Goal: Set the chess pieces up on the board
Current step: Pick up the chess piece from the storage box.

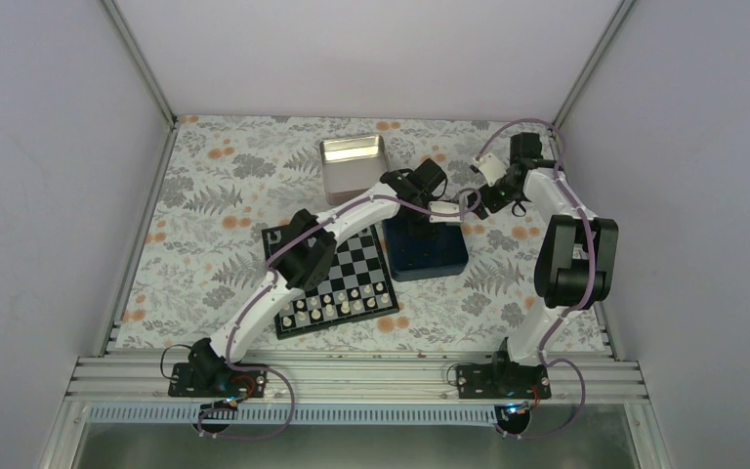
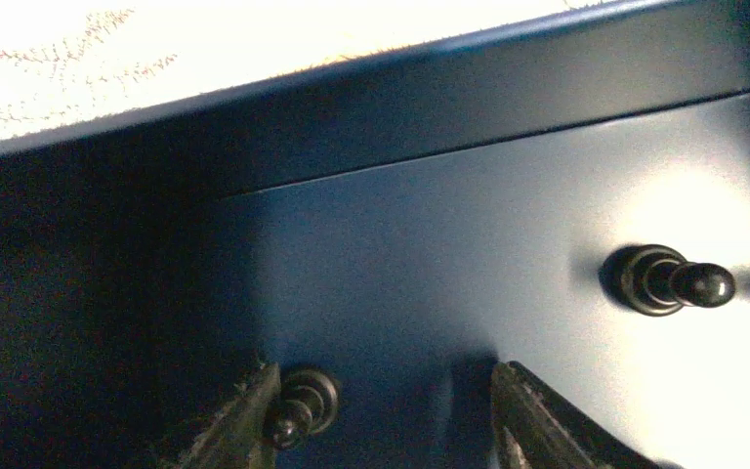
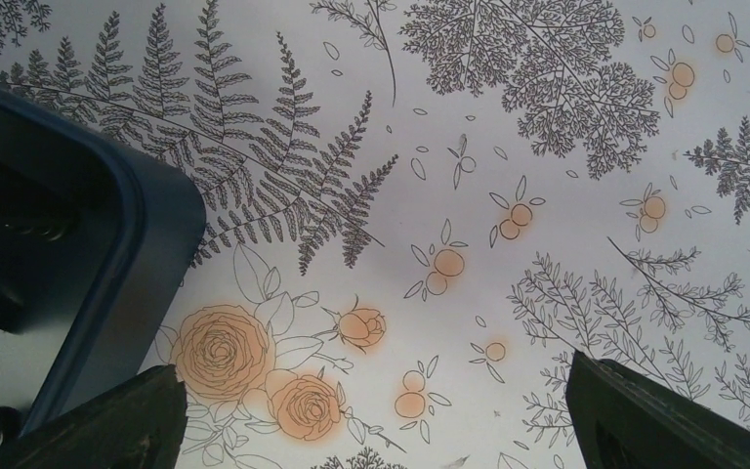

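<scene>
The board (image 1: pixel 352 256) lies in the middle of the cloth, with cream-white chessmen (image 1: pixel 337 305) on its near rows. My left gripper (image 1: pixel 446 215) reaches down into the navy blue box (image 1: pixel 428 249). In the left wrist view the left gripper (image 2: pixel 381 410) is open over the box floor. A black pawn (image 2: pixel 305 403) lies against the inner side of its left finger, and the right finger stands well apart from it. Another black chess piece (image 2: pixel 672 283) lies farther right. My right gripper (image 1: pixel 480 198) hangs open beside the box, and in its own wrist view (image 3: pixel 371 410) nothing is between its fingers.
A shiny metal tin (image 1: pixel 354 168) stands behind the board. The navy box corner (image 3: pixel 107 244) shows at the left of the right wrist view, above the floral cloth (image 3: pixel 508 195). The left arm stretches across the board's far left corner. Grey walls enclose the table.
</scene>
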You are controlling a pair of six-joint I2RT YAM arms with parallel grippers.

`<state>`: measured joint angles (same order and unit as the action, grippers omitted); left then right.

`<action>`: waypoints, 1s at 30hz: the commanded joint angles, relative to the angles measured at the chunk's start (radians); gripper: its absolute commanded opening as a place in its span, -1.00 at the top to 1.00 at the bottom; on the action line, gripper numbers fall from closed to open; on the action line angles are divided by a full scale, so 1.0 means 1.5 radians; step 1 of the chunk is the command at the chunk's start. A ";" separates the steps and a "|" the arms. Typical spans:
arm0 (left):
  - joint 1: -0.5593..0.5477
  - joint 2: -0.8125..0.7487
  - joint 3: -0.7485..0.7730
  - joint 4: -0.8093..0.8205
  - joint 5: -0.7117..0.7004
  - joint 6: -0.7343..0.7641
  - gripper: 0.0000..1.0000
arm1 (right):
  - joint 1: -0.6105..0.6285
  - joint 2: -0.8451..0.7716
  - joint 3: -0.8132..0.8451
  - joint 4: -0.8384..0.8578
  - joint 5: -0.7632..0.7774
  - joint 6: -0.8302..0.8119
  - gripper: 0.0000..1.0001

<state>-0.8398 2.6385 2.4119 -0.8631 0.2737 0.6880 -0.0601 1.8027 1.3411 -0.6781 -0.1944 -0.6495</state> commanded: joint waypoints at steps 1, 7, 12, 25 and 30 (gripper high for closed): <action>-0.009 0.016 0.018 -0.017 0.023 0.004 -0.04 | 0.002 0.004 0.000 -0.006 -0.016 -0.005 -1.00; -0.010 0.012 0.019 -0.022 0.022 0.006 0.29 | 0.004 0.004 0.000 -0.006 -0.017 -0.005 -1.00; -0.011 0.001 0.011 -0.020 0.017 0.006 0.43 | 0.006 0.005 0.000 -0.007 -0.018 -0.005 -1.00; -0.011 -0.042 0.014 -0.014 -0.009 0.009 0.77 | 0.007 0.004 0.000 -0.009 -0.016 -0.005 -1.00; -0.011 -0.057 0.031 -0.028 -0.021 0.012 0.87 | 0.008 0.000 0.001 -0.010 -0.018 -0.003 -1.00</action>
<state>-0.8448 2.6255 2.4180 -0.8764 0.2581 0.6975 -0.0589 1.8042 1.3411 -0.6830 -0.2005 -0.6498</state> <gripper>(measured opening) 0.075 0.999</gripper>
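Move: Inside the blue storage box, the chess piece lies about 2 cm ahead of the left hand point, beside the far finger and some 1 cm lower. The box's far wall is about 4 cm ahead. A second piece stands roughly 6 cm back and 3 cm right of the hand, a third about 6 cm back and 1 cm left, both on the box floor. From the right hand, the aimed-at piece is about 4 cm back, 11 cm left and 7 cm lower. Closing its half-open fingers around the chess piece near the box's far right corner, the left hand stays almost in place, its tilt unchanged. The far finger, next to the piece at the start, brings it back towards the middle as the gap narrows nearly shut on it; only then does the hand begin to rise, about 1 cm from its lowest. ##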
